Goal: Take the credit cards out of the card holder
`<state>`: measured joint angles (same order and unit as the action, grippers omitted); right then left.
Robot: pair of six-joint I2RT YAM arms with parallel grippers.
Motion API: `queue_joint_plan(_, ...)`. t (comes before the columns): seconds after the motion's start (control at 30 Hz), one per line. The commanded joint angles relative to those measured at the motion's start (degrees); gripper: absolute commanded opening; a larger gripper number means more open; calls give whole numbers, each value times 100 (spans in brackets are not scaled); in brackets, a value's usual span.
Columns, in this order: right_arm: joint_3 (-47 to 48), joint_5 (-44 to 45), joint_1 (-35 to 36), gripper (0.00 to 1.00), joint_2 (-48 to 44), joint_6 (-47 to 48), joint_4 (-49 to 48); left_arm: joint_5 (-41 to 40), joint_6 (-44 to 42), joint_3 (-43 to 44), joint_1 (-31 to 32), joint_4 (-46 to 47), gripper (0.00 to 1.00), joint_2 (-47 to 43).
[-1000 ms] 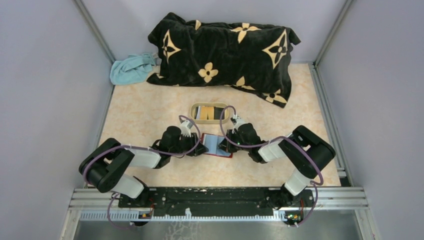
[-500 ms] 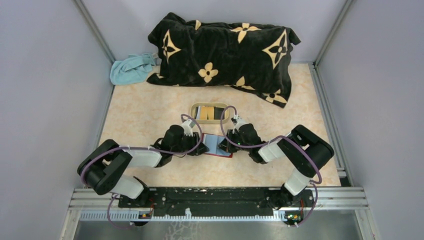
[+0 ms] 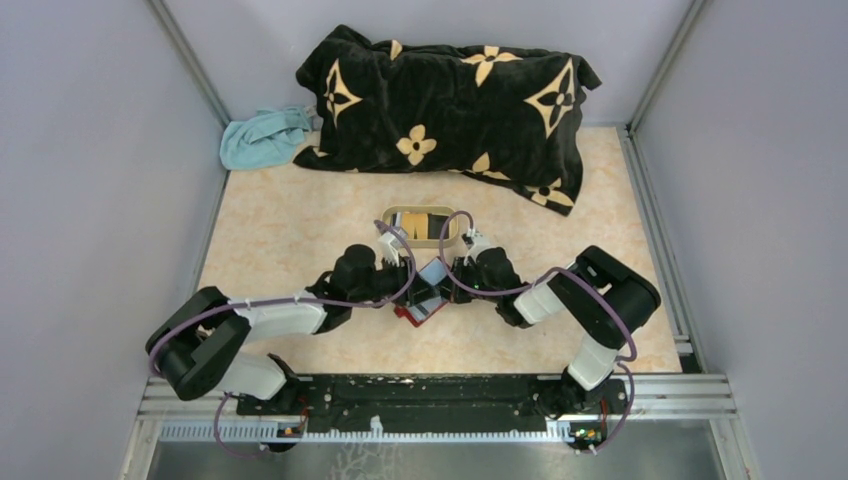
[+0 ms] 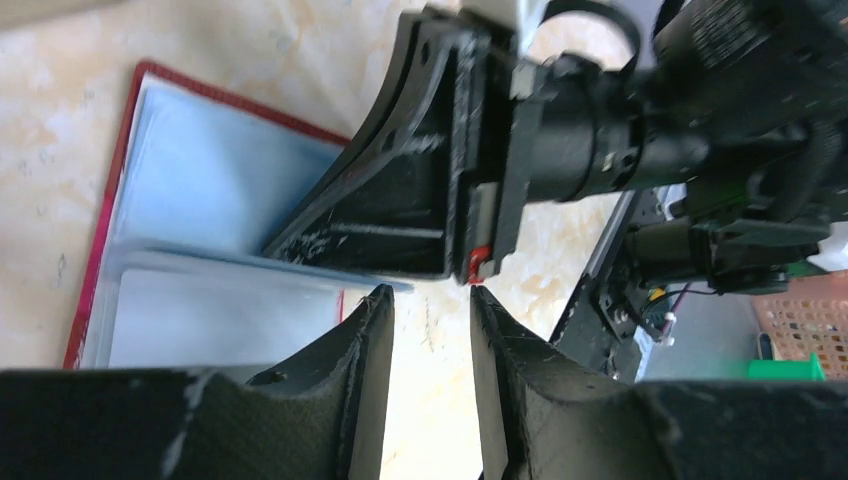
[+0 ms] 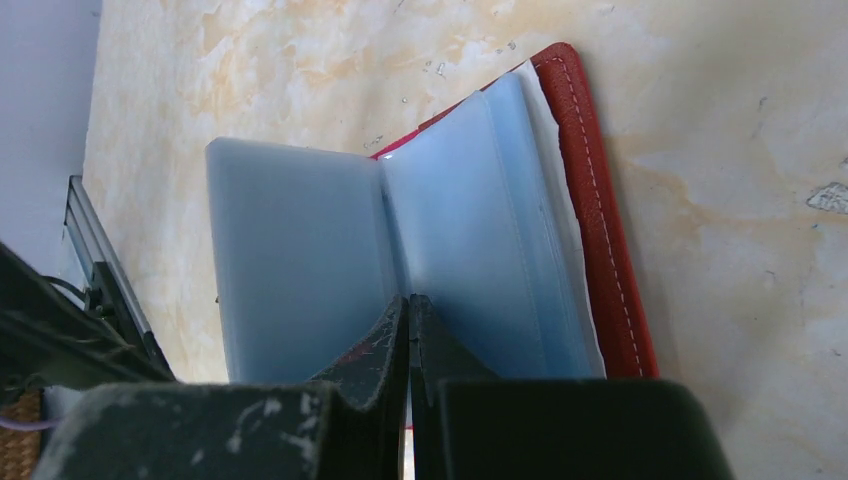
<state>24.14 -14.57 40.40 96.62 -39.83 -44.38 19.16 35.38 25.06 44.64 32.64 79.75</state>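
The card holder (image 3: 427, 297) lies open on the marbled table between both grippers, turned cornerwise, dark red with pale blue-grey sleeves (image 5: 480, 250). The sleeves that show look empty. My right gripper (image 5: 408, 300) is shut, its tips down on the fold of the sleeves. In the left wrist view a small red spot (image 4: 478, 263) sits at the base of the right gripper's fingers, away from the tips. My left gripper (image 4: 430, 295) is open with nothing between its fingers, just beside the holder (image 4: 200, 190). Credit cards (image 3: 420, 224), black and orange-yellow, lie in the tray behind.
The beige oval tray (image 3: 391, 226) stands just behind the grippers. A black blanket with beige flowers (image 3: 450, 95) fills the back and a teal cloth (image 3: 262, 138) lies at the back left. Grey walls close both sides.
The left arm has reached further right and back, towards the tray. The card holder has turned from lying square to cornerwise. The right gripper has stayed shut in place.
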Motion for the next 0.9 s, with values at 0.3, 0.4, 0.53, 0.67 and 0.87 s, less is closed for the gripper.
queue_joint_plan(0.3,-80,9,91,0,-72,99,661,-53,-43,177,27,483,44,305)
queue_joint_plan(0.4,-52,25,91,0,-415,199,909,-17,2,164,22,531,44,329)
queue_joint_plan(0.53,124,221,90,0,-596,492,1414,-228,273,-173,46,463,56,-122)
queue_joint_plan(0.67,464,491,86,0,-402,848,2035,-650,598,-651,184,436,67,-557)
queue_joint_plan(0.87,203,411,180,0,-427,746,2037,-887,892,-1112,317,469,66,-799)
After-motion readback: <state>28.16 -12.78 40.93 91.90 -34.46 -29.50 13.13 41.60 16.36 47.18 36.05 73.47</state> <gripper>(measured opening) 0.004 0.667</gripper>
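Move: The open card holder, turned slantwise with one clear sleeve standing up, has its middle about 3 cm ahead of my left hand, 2 cm to its right and 8 cm below. Its strap is roughly 1 cm back, 3 cm left and 8 cm below. The tray lies some 17 cm ahead, 1 cm right and 7 cm below. From my right hand, the holder's middle is 4 cm left, level fore and aft, 1 cm below; the tray 14 cm ahead, 6 cm left, at hand height. I keep my shut right fingertips resting on the holder's sleeves, shifting them barely 1 cm to the right and rolling slightly. My left hand bobs up about 1.5 cm and sinks again, then opens its fingers from under half to about two thirds and backs off some 3 cm, going left as well and dipping at the end, away from the holder's middle towards its strap end. ##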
